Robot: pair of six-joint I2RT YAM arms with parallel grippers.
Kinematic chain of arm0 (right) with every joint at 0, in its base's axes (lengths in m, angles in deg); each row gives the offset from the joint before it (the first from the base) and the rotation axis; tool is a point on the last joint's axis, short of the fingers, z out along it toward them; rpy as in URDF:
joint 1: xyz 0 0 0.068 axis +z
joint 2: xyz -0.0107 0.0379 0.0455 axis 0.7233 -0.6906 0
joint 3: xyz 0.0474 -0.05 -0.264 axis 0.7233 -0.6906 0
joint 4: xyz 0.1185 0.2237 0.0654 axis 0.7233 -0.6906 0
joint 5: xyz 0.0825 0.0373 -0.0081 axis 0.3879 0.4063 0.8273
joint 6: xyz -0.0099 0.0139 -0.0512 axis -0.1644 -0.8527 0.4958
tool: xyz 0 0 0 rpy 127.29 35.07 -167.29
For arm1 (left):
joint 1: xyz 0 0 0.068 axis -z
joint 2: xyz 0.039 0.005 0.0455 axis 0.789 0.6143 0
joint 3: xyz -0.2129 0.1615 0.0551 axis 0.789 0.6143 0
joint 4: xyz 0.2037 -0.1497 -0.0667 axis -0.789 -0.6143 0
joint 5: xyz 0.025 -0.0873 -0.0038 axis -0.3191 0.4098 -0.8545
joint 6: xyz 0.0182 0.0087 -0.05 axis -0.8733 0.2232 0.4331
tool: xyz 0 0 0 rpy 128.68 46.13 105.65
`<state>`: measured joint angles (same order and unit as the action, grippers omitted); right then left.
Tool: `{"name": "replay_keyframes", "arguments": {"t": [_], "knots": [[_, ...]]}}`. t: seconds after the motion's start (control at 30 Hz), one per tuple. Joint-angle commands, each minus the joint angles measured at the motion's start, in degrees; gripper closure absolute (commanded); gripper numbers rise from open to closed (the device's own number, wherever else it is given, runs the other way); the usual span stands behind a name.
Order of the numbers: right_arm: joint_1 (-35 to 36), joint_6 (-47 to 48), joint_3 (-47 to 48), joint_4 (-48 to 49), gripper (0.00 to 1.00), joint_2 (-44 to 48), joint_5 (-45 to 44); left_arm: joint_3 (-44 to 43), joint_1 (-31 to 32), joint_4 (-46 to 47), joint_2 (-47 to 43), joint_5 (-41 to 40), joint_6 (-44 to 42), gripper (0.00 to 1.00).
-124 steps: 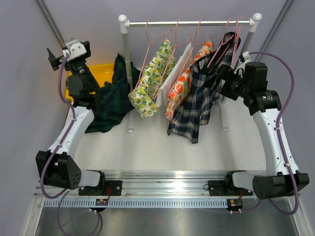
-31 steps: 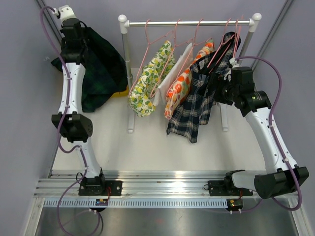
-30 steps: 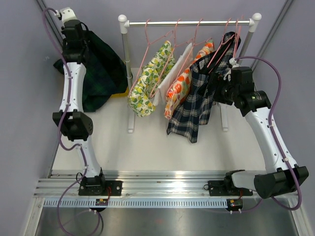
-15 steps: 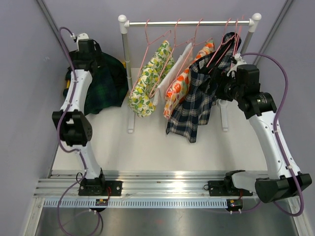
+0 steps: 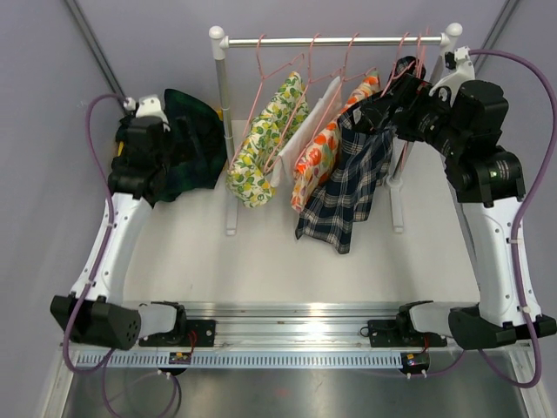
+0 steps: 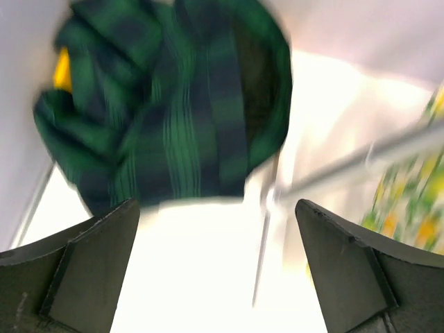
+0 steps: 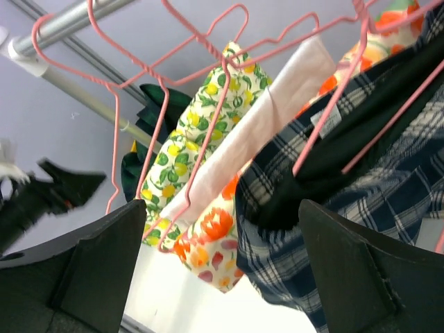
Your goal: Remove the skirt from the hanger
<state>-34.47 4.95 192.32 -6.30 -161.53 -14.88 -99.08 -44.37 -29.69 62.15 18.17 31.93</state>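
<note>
The dark green plaid skirt (image 5: 193, 139) lies bunched at the back left, off any hanger, and in the left wrist view the skirt (image 6: 180, 104) rests over a yellow bin (image 6: 62, 69). My left gripper (image 5: 170, 161) is open and empty just in front of it; the same gripper (image 6: 216, 202) has bright table and part of the rack between its fingers. An empty pink hanger (image 5: 277, 65) hangs at the left of the rail (image 5: 335, 40). My right gripper (image 5: 376, 106) is open, high beside the navy plaid garment (image 5: 348, 192); that gripper (image 7: 223, 205) holds nothing.
Pink hangers on the rail carry a lemon-print garment (image 5: 261, 148), a white one (image 7: 257, 139), an orange floral one (image 5: 318, 157) and the navy plaid (image 7: 361, 180). Two rack posts (image 5: 224, 113) stand on the white table. Purple walls close in at both sides.
My left gripper opened and let go of the green skirt, which dropped onto the bin. The left arm came down and back. The right arm rose toward the rail.
</note>
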Motion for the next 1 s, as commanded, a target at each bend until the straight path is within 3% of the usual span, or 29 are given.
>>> {"name": "replay_keyframes", "arguments": {"t": [0.0, 0.3, 0.37, 0.4, 0.47, 0.53, 0.57, 0.6, 0.8, 0.97], "knots": [[0.27, 0.79, 5.27, 1.13, 0.01, -5.68, -2.94, 6.85, 0.97, -1.34, -8.17, 3.82, -0.05, 0.01], [0.27, 3.08, 16.8, -3.53, 0.02, -19.31, -15.23, 20.57, 1.33, -5.82, -25.66, 7.24, 1.62, 0.01], [0.36, 2.99, 16.28, -2.74, 0.08, -20.71, -16.83, 22.07, 1.33, -6.09, -27.43, 9.35, 2.15, 0.01], [0.36, 3.08, 15.66, -1.43, 0.16, -21.15, -17.01, 23.38, 1.33, -6.26, -29.09, 10.49, 2.15, 0.01], [0.36, 2.64, 15.74, -0.54, 0.52, -22.55, -16.84, 24.88, 1.33, -6.0, -30.33, 10.94, 2.5, 0.01], [0.36, 2.2, 16.62, -0.1, 0.72, -23.53, -16.05, 26.9, 1.33, -5.56, -31.56, 11.55, 2.59, 0.01], [0.36, 1.59, 16.97, -0.1, 0.91, -24.14, -15.87, 27.26, 1.33, -5.65, -31.74, 11.73, 2.67, 0.01], [0.36, 1.41, 17.41, -0.1, 0.99, -24.23, -15.78, 27.52, 1.33, -5.91, -31.74, 12.51, 2.94, 0.01], [0.71, 1.41, 20.39, -0.36, 1.0, -23.62, -13.42, 26.21, 5.62, -1.72, -32.8, 21.65, 3.11, 0.01], [0.71, 1.41, 25.93, -2.47, 1.0, -23.18, -9.99, 17.19, 18.7, 6.19, -28.6, 22.11, 4.61, 0.01]]}}
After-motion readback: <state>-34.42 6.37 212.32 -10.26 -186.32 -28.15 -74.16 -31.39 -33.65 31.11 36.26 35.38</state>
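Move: The pink hanger wire by the plaid skirt's top is about 13 cm ahead of the open right hand, 2 cm to its right and 7 cm lower. From that hand the plaid skirt's middle is some 11 cm ahead, 4 cm left and 23 cm down, and the orange garment about 12 cm ahead, 11 cm left and 16 cm down. From the left hand the hanger is roughly 6 cm ahead, 50 cm right and 7 cm up. Right hand dips forward about 13 cm, pinches a pink hanger wire, begins rising; left withdraws back and right. ##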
